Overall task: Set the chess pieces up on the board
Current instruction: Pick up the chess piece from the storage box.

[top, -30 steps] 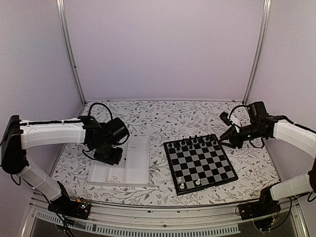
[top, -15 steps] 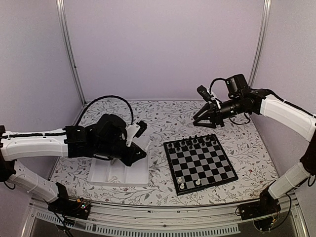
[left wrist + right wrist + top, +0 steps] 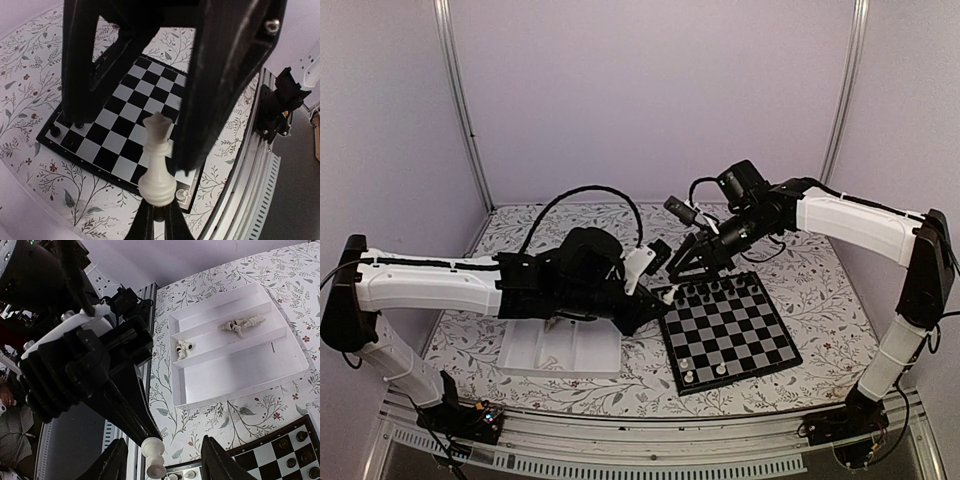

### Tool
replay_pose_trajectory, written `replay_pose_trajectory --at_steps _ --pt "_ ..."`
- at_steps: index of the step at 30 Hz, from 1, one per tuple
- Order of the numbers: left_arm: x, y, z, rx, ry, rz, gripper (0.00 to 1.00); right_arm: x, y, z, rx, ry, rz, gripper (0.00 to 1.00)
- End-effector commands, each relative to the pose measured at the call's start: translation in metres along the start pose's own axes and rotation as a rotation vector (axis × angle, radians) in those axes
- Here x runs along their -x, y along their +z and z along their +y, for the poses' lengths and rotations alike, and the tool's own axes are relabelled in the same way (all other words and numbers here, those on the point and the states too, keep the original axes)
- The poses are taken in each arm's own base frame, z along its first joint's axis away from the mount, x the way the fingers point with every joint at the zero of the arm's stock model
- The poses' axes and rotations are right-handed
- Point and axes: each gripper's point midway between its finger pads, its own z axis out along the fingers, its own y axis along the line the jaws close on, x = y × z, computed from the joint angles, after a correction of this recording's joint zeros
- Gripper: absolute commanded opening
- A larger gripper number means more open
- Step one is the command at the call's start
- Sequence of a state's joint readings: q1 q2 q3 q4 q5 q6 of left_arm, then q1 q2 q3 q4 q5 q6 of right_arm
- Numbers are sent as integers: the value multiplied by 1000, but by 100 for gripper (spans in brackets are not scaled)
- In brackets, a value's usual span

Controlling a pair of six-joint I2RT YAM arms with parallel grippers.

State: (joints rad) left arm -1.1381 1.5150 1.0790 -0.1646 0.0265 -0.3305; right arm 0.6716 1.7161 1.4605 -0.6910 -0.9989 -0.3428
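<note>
My left gripper (image 3: pixel 158 214) is shut on the base of a cream-white chess piece (image 3: pixel 157 162), holding it up in the air over the left edge of the board (image 3: pixel 125 117). My right gripper (image 3: pixel 165 462) stands open facing it. Its fingers (image 3: pixel 116 460) straddle the same white piece (image 3: pixel 153 459) without touching it. In the top view the left gripper (image 3: pixel 655 297) and the right gripper (image 3: pixel 677 268) meet at the far-left corner of the board (image 3: pixel 730 328). Black pieces (image 3: pixel 712 290) fill the far rows. A few white pieces (image 3: pixel 704 372) stand on the near rows.
The white compartment tray (image 3: pixel 570 345) lies left of the board, under the left arm. It holds several white pieces (image 3: pixel 242 324) in its middle compartment. The aluminium table rail (image 3: pixel 650 440) runs along the near edge.
The left arm has swung right from the tray to the board's edge with the white piece. The right arm has swept left across the board to meet it, and its jaws have widened.
</note>
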Motion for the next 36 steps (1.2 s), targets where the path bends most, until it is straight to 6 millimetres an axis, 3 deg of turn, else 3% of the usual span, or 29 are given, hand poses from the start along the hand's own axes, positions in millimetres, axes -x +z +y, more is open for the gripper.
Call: replay_pose_trajectory --at_steps 1,9,15,18,21,25,29,36 --pt "21 -3 -14 -37 33 -69 0 -7 1 9 13 18 10 53" --pt "20 -3 -12 -26 34 -70 0 -11 3 10 27 27 13 41" --pt "15 -1 -8 -4 24 -53 0 -11 4 15 58 32 6 9" --pt "13 1 6 75 16 -42 0 -12 2 14 41 21 8 1" --pt "1 6 22 155 13 16 0 -10 -8 11 -42 -21 10 0" --pt "-13 12 30 184 21 67 0 -10 -40 -3 -203 -77 -8 0" --pt "-20 11 49 237 4 99 0 -39 -65 -20 -376 -95 42 0" --pt "-10 0 74 272 -32 81 0 -119 -84 -22 -565 -151 207 0"
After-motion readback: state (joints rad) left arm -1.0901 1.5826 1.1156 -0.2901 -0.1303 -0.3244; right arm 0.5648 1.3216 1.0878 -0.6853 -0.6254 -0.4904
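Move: The white piece sticks out of the left hand's shut fingertips, its middle about 3 cm to that hand's right, 1 cm ahead and 2 cm below. It already lies between the open right fingers, some 1 cm back, 1 cm below and level sideways. Counted from the right hand, the chessboard's middle is about 13 cm right and 2 cm ahead, the white pieces standing on it some 6 cm right and 9 cm back, and the storage box roughly 24 cm left and 3 cm ahead, all nearly 20 cm lower. The right hand eases about 1 cm back and down around the white piece and shuts its fingers on it while the left stays still, then it pulls away some 10 cm to the right over the board, finally sinking about 2 cm, its wrist turning roughly 25 degrees so that the fingers point more steeply down. As they part, the left hand, fingers still shut on a white part with a dark centre, draws off about 4 cm forward, 3 cm left and 4 cm down. ##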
